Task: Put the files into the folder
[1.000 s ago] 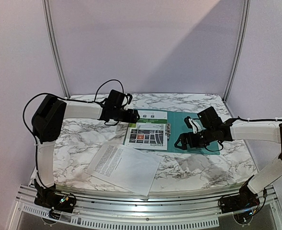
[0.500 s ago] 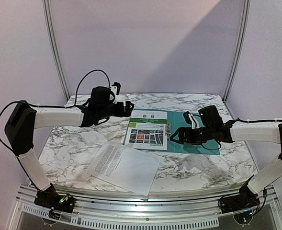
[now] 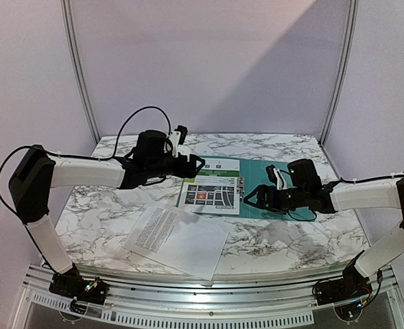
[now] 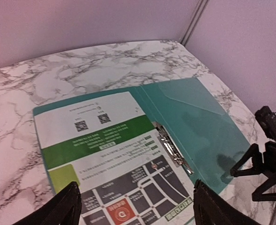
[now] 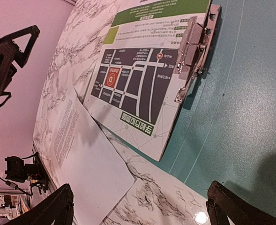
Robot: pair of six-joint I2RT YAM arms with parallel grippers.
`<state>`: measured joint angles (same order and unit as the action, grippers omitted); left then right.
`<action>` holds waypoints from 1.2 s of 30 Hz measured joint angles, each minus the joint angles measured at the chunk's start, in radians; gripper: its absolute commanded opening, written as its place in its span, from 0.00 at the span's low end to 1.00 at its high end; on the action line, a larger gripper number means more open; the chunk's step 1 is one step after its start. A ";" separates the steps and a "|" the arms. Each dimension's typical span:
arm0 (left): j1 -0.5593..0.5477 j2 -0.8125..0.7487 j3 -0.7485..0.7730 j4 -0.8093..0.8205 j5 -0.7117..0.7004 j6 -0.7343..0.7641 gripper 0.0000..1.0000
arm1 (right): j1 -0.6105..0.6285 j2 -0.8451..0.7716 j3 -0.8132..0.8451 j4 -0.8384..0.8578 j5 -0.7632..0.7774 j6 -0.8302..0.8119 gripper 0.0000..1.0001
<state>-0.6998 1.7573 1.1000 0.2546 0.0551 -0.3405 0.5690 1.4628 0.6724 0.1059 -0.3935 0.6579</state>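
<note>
The teal folder (image 3: 255, 173) lies open on the marble table, its metal clip (image 4: 173, 150) along the spine. The green map sheet (image 3: 210, 188) rests flat on the folder's left half, beside the clip. Nearer the front edge lies the white text sheet (image 3: 177, 240), beside the map sheet's corner (image 5: 86, 154). My left gripper (image 3: 193, 164) hovers open over the map sheet's far-left part (image 4: 109, 154), holding nothing. My right gripper (image 3: 251, 197) hovers open above the folder's near edge (image 5: 241, 108), close to the clip, also holding nothing.
White walls and two slanted metal poles (image 3: 79, 68) close in the back and sides. The table's front rail (image 3: 202, 301) carries both arm bases. A black cable (image 3: 136, 116) loops above the left wrist.
My left gripper pulled back to the left and up, then returned over the folder's far-left corner. The right gripper slid slightly left along the folder. Both sheets stayed still.
</note>
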 measured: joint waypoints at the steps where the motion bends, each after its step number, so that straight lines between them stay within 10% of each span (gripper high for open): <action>1: -0.016 0.005 0.000 0.004 0.008 -0.003 0.79 | 0.000 0.003 0.000 0.014 -0.006 0.012 0.99; 36: -0.138 0.209 -0.010 0.070 0.039 -0.094 0.51 | -0.026 0.318 0.102 0.349 -0.167 0.233 0.97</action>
<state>-0.8379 1.9667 1.0904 0.3244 0.0937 -0.4347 0.5426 1.7809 0.7742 0.4549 -0.5602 0.8913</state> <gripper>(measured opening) 0.515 0.967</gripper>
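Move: The file already lies on the open folder's left half, its middle about 4 cm right of my left hand, 3 cm ahead and some 13 cm below. The clip on the spine is 14 cm to the right and 3 cm ahead of that hand; the loose text sheet is 20 cm back and 7 cm left. From my right hand, the clip is roughly 9 cm ahead, 4 cm left and 6 cm below. I sink my left hand some 10 cm towards the lower part of the file, first swinging back and to the right about 6 cm each way, then dropping nearly straight, fingers narrowing to half open. Meanwhile my right hand, kept wide open, works leftward and then forward towards the clip, about 4 cm each way, dipping slightly and rolling its left side up. ##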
